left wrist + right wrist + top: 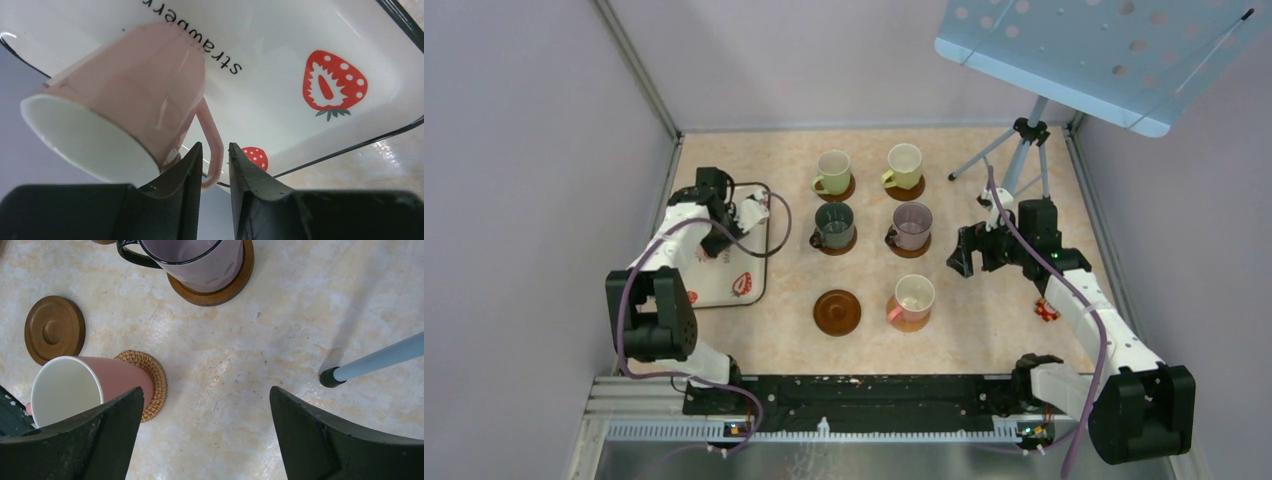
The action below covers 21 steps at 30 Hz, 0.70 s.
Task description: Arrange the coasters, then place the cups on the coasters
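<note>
My left gripper point(215, 145) hovers over the white strawberry tray point(280, 45), jaws a little apart. The thin handle of a pink cup point(130, 85) lies between them with a gap on the right side. That cup is tilted, mouth toward the camera. On the table, two light green cups point(833, 172) point(904, 165), a dark green-grey cup point(834, 225) and a mauve cup point(911, 225) stand on dark coasters. Another pink cup point(913, 297) stands on a tan woven coaster point(152, 375). One dark brown coaster point(837, 312) is bare. My right gripper point(206, 390) is open and empty, right of the mauve cup.
The tray point(724, 285) lies at the left, near the wall. A tripod point(1024, 150) stands at the back right, one foot point(330, 377) close to my right gripper, with a pale blue perforated board point(1104, 50) overhead. A small red object point(1047, 311) lies beside the right arm.
</note>
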### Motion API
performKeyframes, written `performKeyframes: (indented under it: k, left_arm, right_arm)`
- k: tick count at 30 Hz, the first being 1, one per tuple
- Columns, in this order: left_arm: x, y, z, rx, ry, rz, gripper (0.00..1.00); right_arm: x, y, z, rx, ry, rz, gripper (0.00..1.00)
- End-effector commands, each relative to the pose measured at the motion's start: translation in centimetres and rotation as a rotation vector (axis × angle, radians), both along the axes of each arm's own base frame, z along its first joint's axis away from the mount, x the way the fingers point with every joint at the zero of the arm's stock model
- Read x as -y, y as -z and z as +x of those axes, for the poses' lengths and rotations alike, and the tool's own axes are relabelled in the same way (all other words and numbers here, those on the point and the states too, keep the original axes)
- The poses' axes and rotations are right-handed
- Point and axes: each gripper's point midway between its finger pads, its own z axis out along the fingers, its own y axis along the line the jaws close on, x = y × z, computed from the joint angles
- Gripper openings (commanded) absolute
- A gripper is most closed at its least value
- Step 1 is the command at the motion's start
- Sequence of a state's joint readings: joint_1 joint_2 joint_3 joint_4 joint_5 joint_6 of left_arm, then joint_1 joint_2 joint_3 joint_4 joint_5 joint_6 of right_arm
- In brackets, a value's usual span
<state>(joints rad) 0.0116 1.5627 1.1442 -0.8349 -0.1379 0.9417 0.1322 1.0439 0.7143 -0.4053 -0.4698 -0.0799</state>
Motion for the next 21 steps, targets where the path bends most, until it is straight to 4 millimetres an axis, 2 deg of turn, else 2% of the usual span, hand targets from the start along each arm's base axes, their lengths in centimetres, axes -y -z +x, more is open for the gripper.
performKeyframes:
  k: [1, 6, 10, 14, 21]
  left_arm:
    - [0.5, -2.1, -0.9, 0.077, -0.039, -0.148, 0.36]
    - [1.9, -5.2, -1.6, 0.207, -0.172, -0.395, 0.63]
    - [0.4, -5.6, -1.9, 0.281, -0.287, -0.434, 0.77]
    - [-2.1, -5.2, -1.2, 0.304, -0.338, -0.447, 0.78]
    - [-4.1, -1.6, -0.1, 0.203, -0.348, -0.525, 0.72]
  right_arm:
    - [-0.2, -2.4, 1.0, 0.075, -0.020, 0.011, 0.95]
    - [-0.2, -2.5, 0.8, 0.079, -0.028, 0.008, 0.95]
    - [-0.3, -2.7, 0.7, 0.085, -0.039, 0.010, 0.95]
    - [-0.5, -2.9, 0.5, 0.089, -0.058, 0.015, 0.95]
    - [-0.5, -2.9, 0.4, 0.089, -0.062, 0.011, 0.95]
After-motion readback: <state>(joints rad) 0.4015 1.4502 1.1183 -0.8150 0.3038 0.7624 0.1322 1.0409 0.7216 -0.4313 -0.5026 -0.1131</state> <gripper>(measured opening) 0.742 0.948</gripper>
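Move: The pink cup stands in the tray close to my left hand, its middle about 4 cm ahead, 3 cm to the left and some 5 cm below, with its handle pointing back to just left of my fingertips. The empty dark coaster lies about 24 cm to the right of that hand and 15 cm back. The dark green cup is some 25 cm to its right and 2 cm ahead. From my right hand the pink cup is about 52 cm left and 4 cm farther out. I open my left hand from nearly shut to about three quarters while lifting it nearly 6 cm and easing back a little, then carry it left and drop it about 4 cm again, ending some 4 cm left of the start with the open fingers either side of the pink cup's handle, just above it. On the way my wrist turns some 20 degrees counter-clockwise and leans over. ##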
